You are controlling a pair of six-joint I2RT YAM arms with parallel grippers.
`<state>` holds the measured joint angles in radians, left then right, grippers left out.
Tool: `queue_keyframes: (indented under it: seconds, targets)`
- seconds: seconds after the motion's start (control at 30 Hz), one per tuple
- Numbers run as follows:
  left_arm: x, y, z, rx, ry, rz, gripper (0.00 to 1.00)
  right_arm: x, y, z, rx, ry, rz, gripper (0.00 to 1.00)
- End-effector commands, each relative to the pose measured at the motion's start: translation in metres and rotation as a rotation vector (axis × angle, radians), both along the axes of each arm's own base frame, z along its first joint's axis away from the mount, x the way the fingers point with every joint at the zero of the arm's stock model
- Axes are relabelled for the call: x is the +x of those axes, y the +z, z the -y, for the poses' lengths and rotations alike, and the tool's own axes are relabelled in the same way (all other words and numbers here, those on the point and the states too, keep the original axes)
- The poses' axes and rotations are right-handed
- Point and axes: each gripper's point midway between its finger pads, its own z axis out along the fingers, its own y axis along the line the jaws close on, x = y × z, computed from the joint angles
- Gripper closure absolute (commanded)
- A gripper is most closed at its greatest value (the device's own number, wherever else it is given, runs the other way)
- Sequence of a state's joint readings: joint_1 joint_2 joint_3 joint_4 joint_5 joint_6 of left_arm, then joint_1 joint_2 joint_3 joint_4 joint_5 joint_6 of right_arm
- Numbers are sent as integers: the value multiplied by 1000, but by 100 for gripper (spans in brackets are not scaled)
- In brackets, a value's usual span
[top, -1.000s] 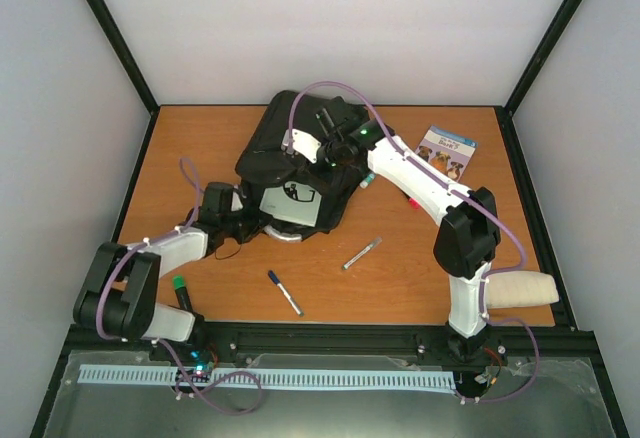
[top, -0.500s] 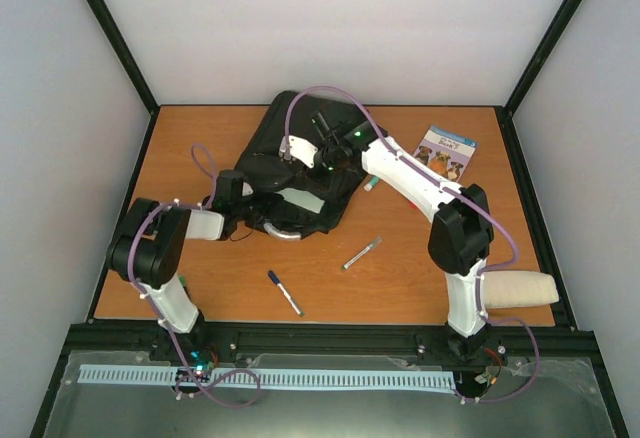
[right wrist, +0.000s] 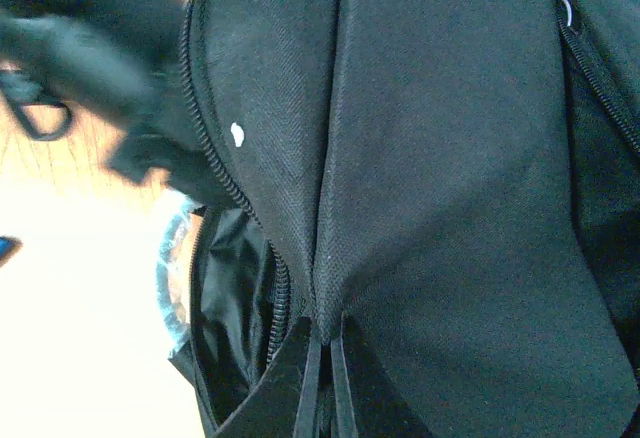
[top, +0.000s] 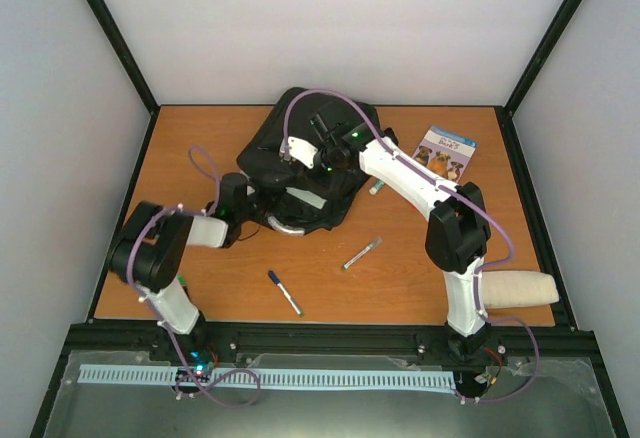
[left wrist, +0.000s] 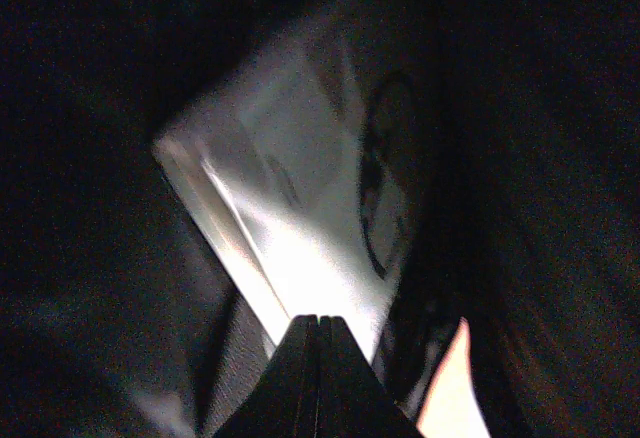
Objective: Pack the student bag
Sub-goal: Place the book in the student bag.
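The student bag [top: 300,148], a black backpack, lies at the back middle of the table with its mouth facing the near left. My right gripper [top: 292,156] is on top of it, shut on a fold of its black fabric [right wrist: 330,208] beside the open zipper [right wrist: 215,163]. My left gripper [top: 260,208] reaches into the mouth with its fingers shut and nothing between them [left wrist: 318,320]. Its tip is against a white book [left wrist: 300,218] that lies inside the dark bag [left wrist: 540,158]. A part of that book [top: 305,198] shows in the opening.
A picture book [top: 447,150] lies at the back right and a teal-capped marker [top: 374,187] sits beside the bag. A silver pen [top: 362,253] and a blue marker [top: 285,292] lie in front. A beige pouch [top: 522,288] rests at the right edge. A green-capped marker [top: 180,283] is near the left arm.
My left arm has swung in toward the bag and its gripper has gone into the mouth, with the white book now deeper inside. The right gripper kept its hold and shifted slightly.
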<state>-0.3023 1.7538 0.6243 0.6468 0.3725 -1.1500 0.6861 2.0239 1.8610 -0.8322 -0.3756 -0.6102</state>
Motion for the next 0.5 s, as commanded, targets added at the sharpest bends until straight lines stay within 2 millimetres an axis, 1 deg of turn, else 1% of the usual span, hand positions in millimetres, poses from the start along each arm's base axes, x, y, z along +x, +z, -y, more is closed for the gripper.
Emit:
queue_keyframes:
  seconds: [0.0, 0.07, 0.13, 0.23, 0.27, 0.33, 0.47]
  targets:
    - [-21, 48, -6, 17, 71, 136, 99, 5, 38, -18, 85, -3, 71, 97]
    - [-40, 54, -10, 46, 100, 147, 99, 9, 43, -20, 93, -10, 83, 97]
    - [-56, 53, -15, 77, 127, 137, 99, 11, 49, -24, 106, -8, 87, 97]
    - [-72, 48, -17, 86, 138, 127, 99, 10, 55, -31, 128, 6, 75, 97]
    - [-75, 45, -18, 81, 146, 122, 99, 10, 56, -33, 134, 10, 72, 97]
    - [-77, 32, -18, 80, 150, 97, 99, 7, 58, -39, 143, 24, 67, 97]
    - [-71, 19, -4, 52, 113, 95, 99, 0, 56, -51, 145, 52, 61, 97]
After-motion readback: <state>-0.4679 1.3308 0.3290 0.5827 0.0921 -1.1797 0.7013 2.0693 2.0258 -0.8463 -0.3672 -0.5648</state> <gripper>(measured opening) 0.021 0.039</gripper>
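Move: The book lies tilted inside the student bag, its middle about 8 cm ahead of the left hand, 10 cm to its right and 2 cm lower. From that hand the bag's handle is some 7 cm back, 2 cm right and 4 cm below. The right hand holds the flap, with the book's middle roughly 6 cm ahead, 2 cm right and 13 cm below. Left hand backs 8 cm from the book, up then down; right hand, still pinching the flap, rises 4. ##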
